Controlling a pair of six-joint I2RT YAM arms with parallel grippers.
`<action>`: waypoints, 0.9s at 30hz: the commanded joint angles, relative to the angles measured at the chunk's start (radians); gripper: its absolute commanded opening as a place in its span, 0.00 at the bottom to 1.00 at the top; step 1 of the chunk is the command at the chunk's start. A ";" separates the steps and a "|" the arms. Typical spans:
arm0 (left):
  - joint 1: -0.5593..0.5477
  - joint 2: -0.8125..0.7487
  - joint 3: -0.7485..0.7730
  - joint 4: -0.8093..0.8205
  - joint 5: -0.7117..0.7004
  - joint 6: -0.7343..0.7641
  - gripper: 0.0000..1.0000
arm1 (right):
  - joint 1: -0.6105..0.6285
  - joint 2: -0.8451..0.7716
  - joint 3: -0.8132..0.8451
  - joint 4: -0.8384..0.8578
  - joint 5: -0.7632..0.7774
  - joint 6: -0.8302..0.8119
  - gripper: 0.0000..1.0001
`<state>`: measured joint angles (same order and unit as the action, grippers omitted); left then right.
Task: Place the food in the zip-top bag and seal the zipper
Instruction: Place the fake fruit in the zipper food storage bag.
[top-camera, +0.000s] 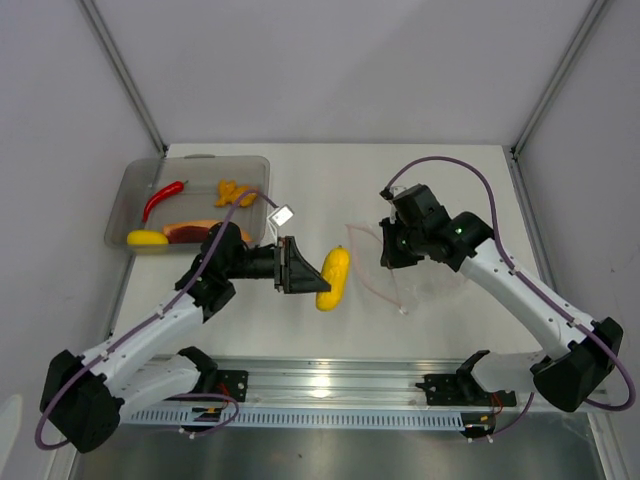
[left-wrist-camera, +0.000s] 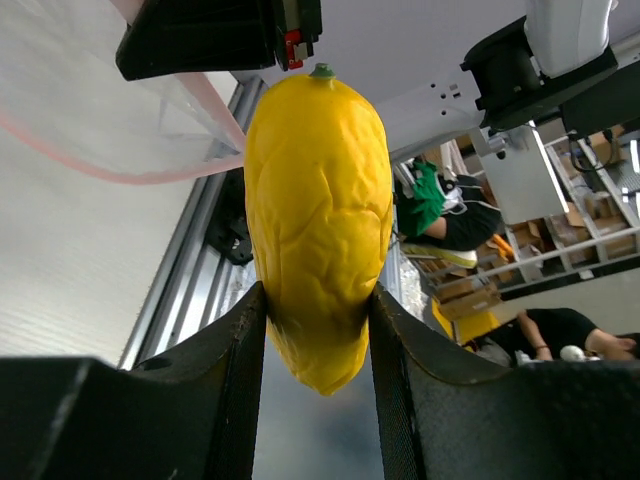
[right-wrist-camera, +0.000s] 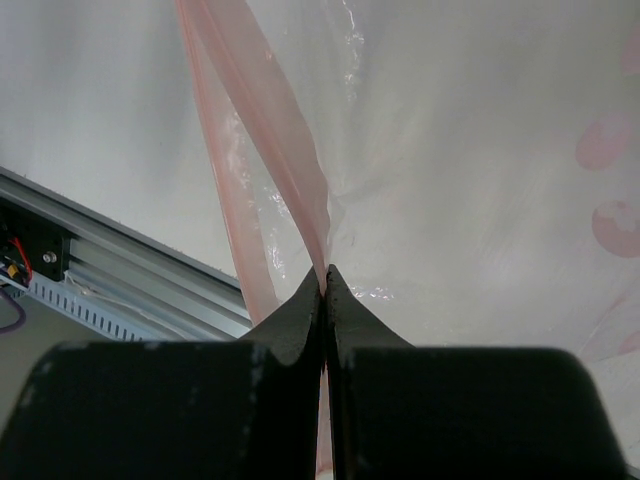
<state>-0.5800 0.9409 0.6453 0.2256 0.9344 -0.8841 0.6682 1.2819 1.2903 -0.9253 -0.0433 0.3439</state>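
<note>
My left gripper (top-camera: 313, 274) is shut on a long yellow piece of food (top-camera: 335, 277) and holds it above the table's middle. In the left wrist view the yellow piece (left-wrist-camera: 318, 210) is pinched between both fingers (left-wrist-camera: 236, 350), its green-tipped end pointing toward the top of the picture. A clear zip-top bag (left-wrist-camera: 110, 110) lies right of centre. My right gripper (top-camera: 390, 254) is shut on its mouth edge, pinching the pinkish-red zipper (right-wrist-camera: 262, 120) and lifting it. More food lies in the tray: a red chili (top-camera: 163, 198), orange bits (top-camera: 235, 192), a yellow piece (top-camera: 147, 238) and an orange-red slice (top-camera: 192, 229).
A grey translucent tray (top-camera: 130, 195) stands at the back left, partly behind my left arm. An aluminium rail (top-camera: 340, 385) runs along the near edge between the arm bases. White walls close in the table at the back and sides.
</note>
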 joint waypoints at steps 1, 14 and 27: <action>-0.030 0.079 0.047 0.191 0.023 -0.084 0.00 | 0.016 -0.033 0.009 0.006 -0.015 -0.010 0.00; -0.101 0.403 0.084 0.556 0.018 -0.429 0.01 | 0.059 -0.046 -0.005 0.006 0.010 0.012 0.00; -0.106 0.487 0.034 0.653 -0.003 -0.501 0.01 | 0.057 -0.082 -0.002 0.019 0.043 0.021 0.00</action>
<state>-0.6769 1.4292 0.6815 0.8005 0.9382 -1.3670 0.7235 1.2274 1.2900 -0.9245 -0.0219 0.3588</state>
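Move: Just right of the left hand, whose fingers already grip the yellow fruit, the bag mouth opens about 12 cm to its right, 7 cm farther out and some 9 cm lower. The right fingertips, shut on the mouth's rim, are about 15 cm to the left hand's right, 8 cm ahead and 7 cm below. From the right hand, the mouth's middle is roughly 3 cm left, 1 cm back and 2 cm below; the yellow fruit is 13 cm left, 7 cm back and 6 cm above. Carrying the yellow fruit to the right by some 7 cm, the left hand also drifts about 3 cm forward and sinks a couple of centimetres towards the bag mouth, slowing to a near stop, while it rolls about 20 degrees so the fruit's stem end dips. The right hand keeps its pinch on the rim, easing a little back and left, then up. ##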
